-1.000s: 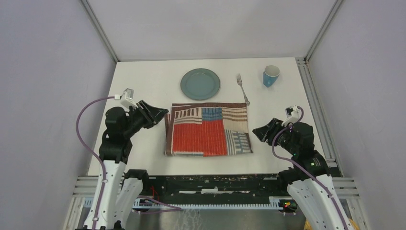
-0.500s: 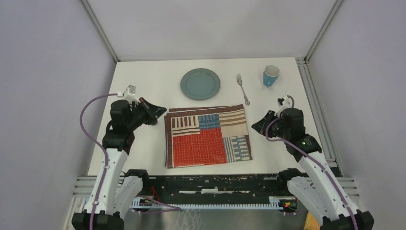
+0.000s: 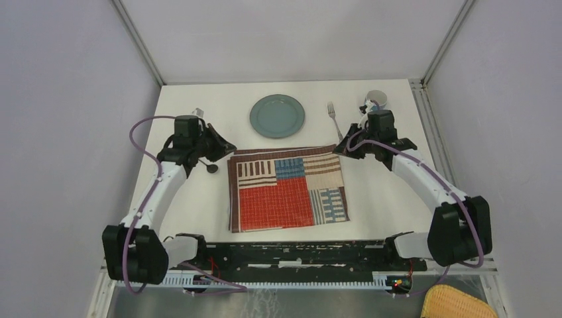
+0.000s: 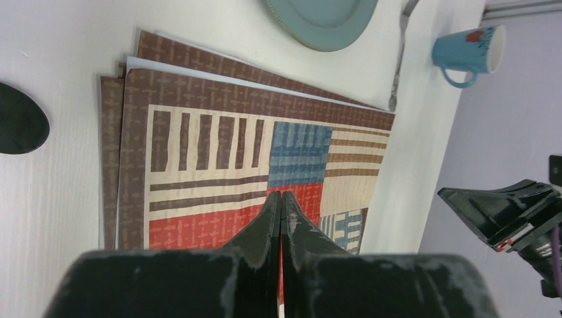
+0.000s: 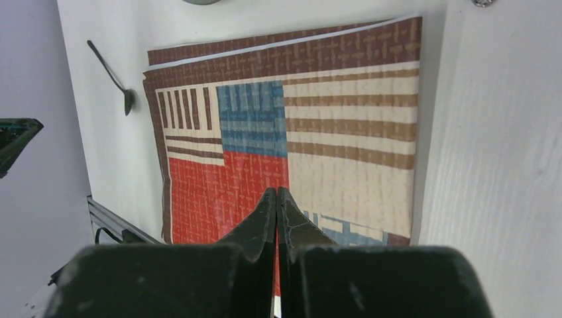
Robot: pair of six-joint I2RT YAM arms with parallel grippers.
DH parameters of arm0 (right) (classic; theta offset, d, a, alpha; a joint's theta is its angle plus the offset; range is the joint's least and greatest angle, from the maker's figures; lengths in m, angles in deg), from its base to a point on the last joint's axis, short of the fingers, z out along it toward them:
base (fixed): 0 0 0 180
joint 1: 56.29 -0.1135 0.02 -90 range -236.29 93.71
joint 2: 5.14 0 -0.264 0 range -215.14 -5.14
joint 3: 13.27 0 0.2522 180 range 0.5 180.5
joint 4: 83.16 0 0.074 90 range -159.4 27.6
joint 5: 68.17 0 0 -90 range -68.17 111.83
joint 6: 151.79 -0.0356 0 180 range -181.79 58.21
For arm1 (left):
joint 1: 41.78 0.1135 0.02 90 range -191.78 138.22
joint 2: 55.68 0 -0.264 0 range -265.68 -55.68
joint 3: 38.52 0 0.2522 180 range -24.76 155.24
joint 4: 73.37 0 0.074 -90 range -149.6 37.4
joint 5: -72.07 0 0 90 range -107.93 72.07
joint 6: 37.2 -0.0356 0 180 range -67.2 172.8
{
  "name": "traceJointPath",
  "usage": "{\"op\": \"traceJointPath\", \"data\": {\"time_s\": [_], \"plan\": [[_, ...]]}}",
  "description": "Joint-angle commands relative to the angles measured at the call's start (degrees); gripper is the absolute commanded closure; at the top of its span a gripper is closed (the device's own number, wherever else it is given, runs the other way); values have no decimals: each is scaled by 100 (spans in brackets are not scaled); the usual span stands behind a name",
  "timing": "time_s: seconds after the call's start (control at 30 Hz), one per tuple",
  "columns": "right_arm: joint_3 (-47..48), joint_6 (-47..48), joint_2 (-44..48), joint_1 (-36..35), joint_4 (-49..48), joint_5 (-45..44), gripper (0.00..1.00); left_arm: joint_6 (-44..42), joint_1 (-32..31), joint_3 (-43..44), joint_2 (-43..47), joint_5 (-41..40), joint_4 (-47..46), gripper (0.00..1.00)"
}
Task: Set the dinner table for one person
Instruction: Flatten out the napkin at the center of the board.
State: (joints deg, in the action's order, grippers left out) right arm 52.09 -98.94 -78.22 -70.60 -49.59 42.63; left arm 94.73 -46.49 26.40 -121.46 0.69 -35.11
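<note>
On the white dinner table [image 3: 199, 215] lies a striped patchwork placemat [image 3: 288, 189], flat. Beyond it are a teal plate [image 3: 278, 116], a fork [image 3: 336, 122] and a blue mug [image 4: 467, 53], partly hidden behind my right wrist in the top view. A dark spoon [image 3: 211, 167] lies left of the mat. My left gripper [image 3: 228, 149] is shut at the mat's far left corner, and my right gripper [image 3: 339, 147] is shut at its far right corner. Both wrist views show the fingers pressed together above the mat [image 4: 219, 165] with nothing between them.
Metal rails edge the table on the right [image 3: 431, 139] and along the near side. Grey walls close in left, right and back. A yellow woven basket [image 3: 457, 305] sits off the table at the bottom right.
Both arms have stretched forward from the mat's sides to its far corners. Both grippers have gone from open to shut. The placemat shifted slightly early on and has lain still since.
</note>
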Motion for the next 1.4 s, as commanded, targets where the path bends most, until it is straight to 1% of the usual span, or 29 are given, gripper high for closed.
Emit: {"op": "traceJointPath", "data": {"time_s": [0.0, 0.03, 0.13, 0.17, 0.27, 0.33, 0.43, 0.63, 0.77, 1.13, 1.37], "plan": [[700, 167, -666, -88, -241, 28, 100, -401, -120, 479, -590, -227, 165, 98], [831, 238, -797, -90, -127, -112, 100, -475, -131, 559, -753, -246, 185, 98], [1211, 435, -1317, -85, 193, -318, 83, -612, -137, 661, -1148, -254, 161, 98], [1311, 454, -1469, -85, 228, -299, 80, -623, -148, 679, -1251, -296, 145, 98], [1397, 445, -1731, -89, 280, -504, 72, -616, -154, 714, -1465, -280, 20, 98], [1425, 443, -1830, -87, 327, -734, 70, -622, -157, 745, -1583, -247, -5, 98], [1653, 483, -2113, -84, 572, -1000, 69, -655, -153, 817, -1700, -226, -15, 98], [1755, 444, -2361, -85, 521, -1254, 69, -753, -153, 904, -1798, -137, -23, 98], [1957, 552, -2644, -73, 722, -1450, 69, -782, -159, 946, -1875, -104, -15, 98], [2098, 495, -3070, -66, 507, -1592, 68, -922, -153, 1178, -1989, -25, 59, 98], [2277, 665, -3264, -56, 512, -1811, 68, -985, -149, 1252, -2062, 26, 117, 98]]}}
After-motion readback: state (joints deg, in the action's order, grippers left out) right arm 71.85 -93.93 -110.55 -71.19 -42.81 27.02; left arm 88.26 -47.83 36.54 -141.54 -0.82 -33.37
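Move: The napkin's far right corner lies about 11 cm ahead of the right hand, a couple of centimetres to its right and some 14 cm below. Beyond that corner the fork's middle is some 20 cm ahead of this hand and 2 cm right; the plate is about 24 cm ahead and 22 cm left. From the left hand, the napkin's far left corner is roughly 8 cm ahead, 3 cm left and 16 cm down, with the spoon's bowl 2 cm ahead and 10 cm left. The right hand goes down and forward to the napkin's far right corner, sinking about 11 cm and reaching some 8, mostly forward at first and then mainly down with a slight drift right, while the wrist tips down, its left side rolling under by some 20 degrees, and the shut fingers part to about a third of their range. The left hand, fingers staying shut, dips about 6 cm towards the far left corner, then creeps forward and eases up a little, still well above the cloth. ##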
